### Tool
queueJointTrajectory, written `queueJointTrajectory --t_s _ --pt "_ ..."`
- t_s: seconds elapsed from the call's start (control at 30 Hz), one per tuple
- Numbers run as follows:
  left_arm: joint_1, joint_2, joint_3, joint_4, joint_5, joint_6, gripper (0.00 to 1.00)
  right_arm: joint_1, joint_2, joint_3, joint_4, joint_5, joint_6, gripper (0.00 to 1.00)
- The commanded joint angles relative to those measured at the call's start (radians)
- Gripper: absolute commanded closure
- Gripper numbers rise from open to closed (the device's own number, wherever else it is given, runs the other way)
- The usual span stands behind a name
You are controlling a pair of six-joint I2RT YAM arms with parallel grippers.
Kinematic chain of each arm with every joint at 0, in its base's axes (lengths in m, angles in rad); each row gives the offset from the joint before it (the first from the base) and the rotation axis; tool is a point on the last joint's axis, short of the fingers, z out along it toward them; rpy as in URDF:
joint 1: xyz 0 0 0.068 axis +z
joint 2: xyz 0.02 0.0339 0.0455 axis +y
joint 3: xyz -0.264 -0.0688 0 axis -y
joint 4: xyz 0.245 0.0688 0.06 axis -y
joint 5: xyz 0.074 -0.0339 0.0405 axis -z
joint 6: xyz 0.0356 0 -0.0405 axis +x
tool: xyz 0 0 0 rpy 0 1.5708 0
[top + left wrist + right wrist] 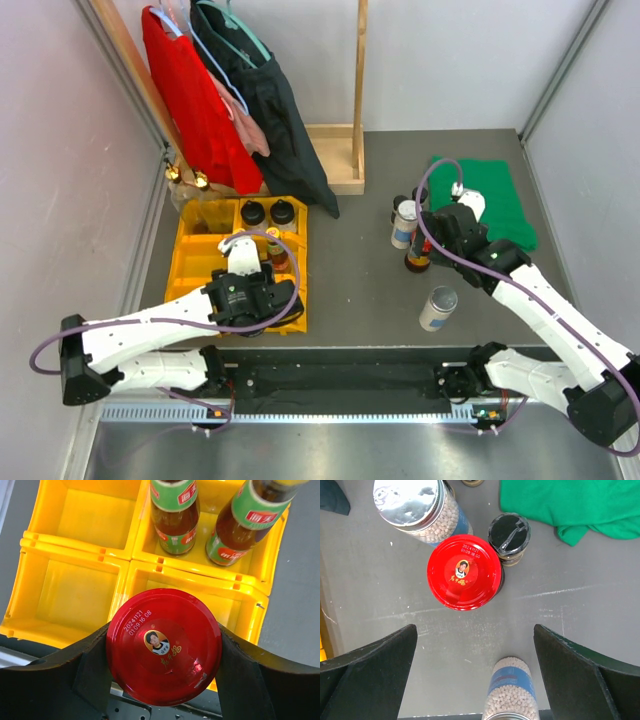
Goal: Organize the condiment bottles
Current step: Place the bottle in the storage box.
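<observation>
My left gripper point(164, 642) is shut on a red-lidded jar point(164, 646) over the near right compartment of the yellow tray point(75, 585). Two yellow-capped dark sauce bottles point(174, 515) point(245, 522) stand in the compartment beyond it. My right gripper point(475, 630) hangs open over bare table. Ahead of it stands another red-lidded jar point(465, 572), with a black-capped jar point(509, 534) and a silver-lidded canister point(417, 507) just behind. A second canister point(512, 690) stands nearer, between the fingers' lines but below them. In the top view the left gripper point(268, 296) is at the tray's near right corner.
Two black-capped jars point(252, 212) sit in the tray's far right compartment, and gold-topped bottles point(175, 175) stand in the far left one. A green cloth point(490, 200) lies at the far right. Clothes point(240, 100) hang on a wooden rack at the back.
</observation>
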Motion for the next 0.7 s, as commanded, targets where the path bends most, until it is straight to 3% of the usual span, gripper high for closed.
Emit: queueJointTrajectory --t_s 0.0,0.23,0.47,0.67 --pt "0.006 -0.054 -0.039 0.057 -0.032 0.048 1.0 -0.011 0.004 -0.009 0.04 -0.012 0.015 0.01" --pt "0.086 -0.082 -0.142 0.271 0.014 0.199 1.0 -0.008 0.012 -0.01 0.046 -0.023 0.015 0.01" --pt "0.211 -0.128 -0.191 0.422 0.07 0.347 1.0 -0.009 0.024 -0.01 0.053 -0.032 0.011 0.01" --pt "0.254 -0.157 -0.242 0.52 0.093 0.424 1.0 -0.009 0.034 -0.007 0.072 -0.055 -0.009 0.01"
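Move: The left hand already holds a red-lidded bottle upright above the storage box's near right compartment; the middle of that compartment lies about 2 cm ahead, 1 cm right and some 11 cm below the hand. Two sauce bottles stand in the next compartment out: one about 12 cm ahead and 2 cm left, the other 12 cm ahead and 4 cm right. The empty near left compartment is roughly 13 cm left and 3 cm ahead. From the right hand, the target compartment lies about 34 cm left and 7 cm back. Down first, and then easing forward and slightly left, the left hand lowers the red-lidded bottle about 4.5 cm towards the near right compartment, with some 2 cm of forward travel coming late as the sinking slows. The bottle stays upright, with next to no wrist turn, and the fingers keep their grip around it just under the lid. ##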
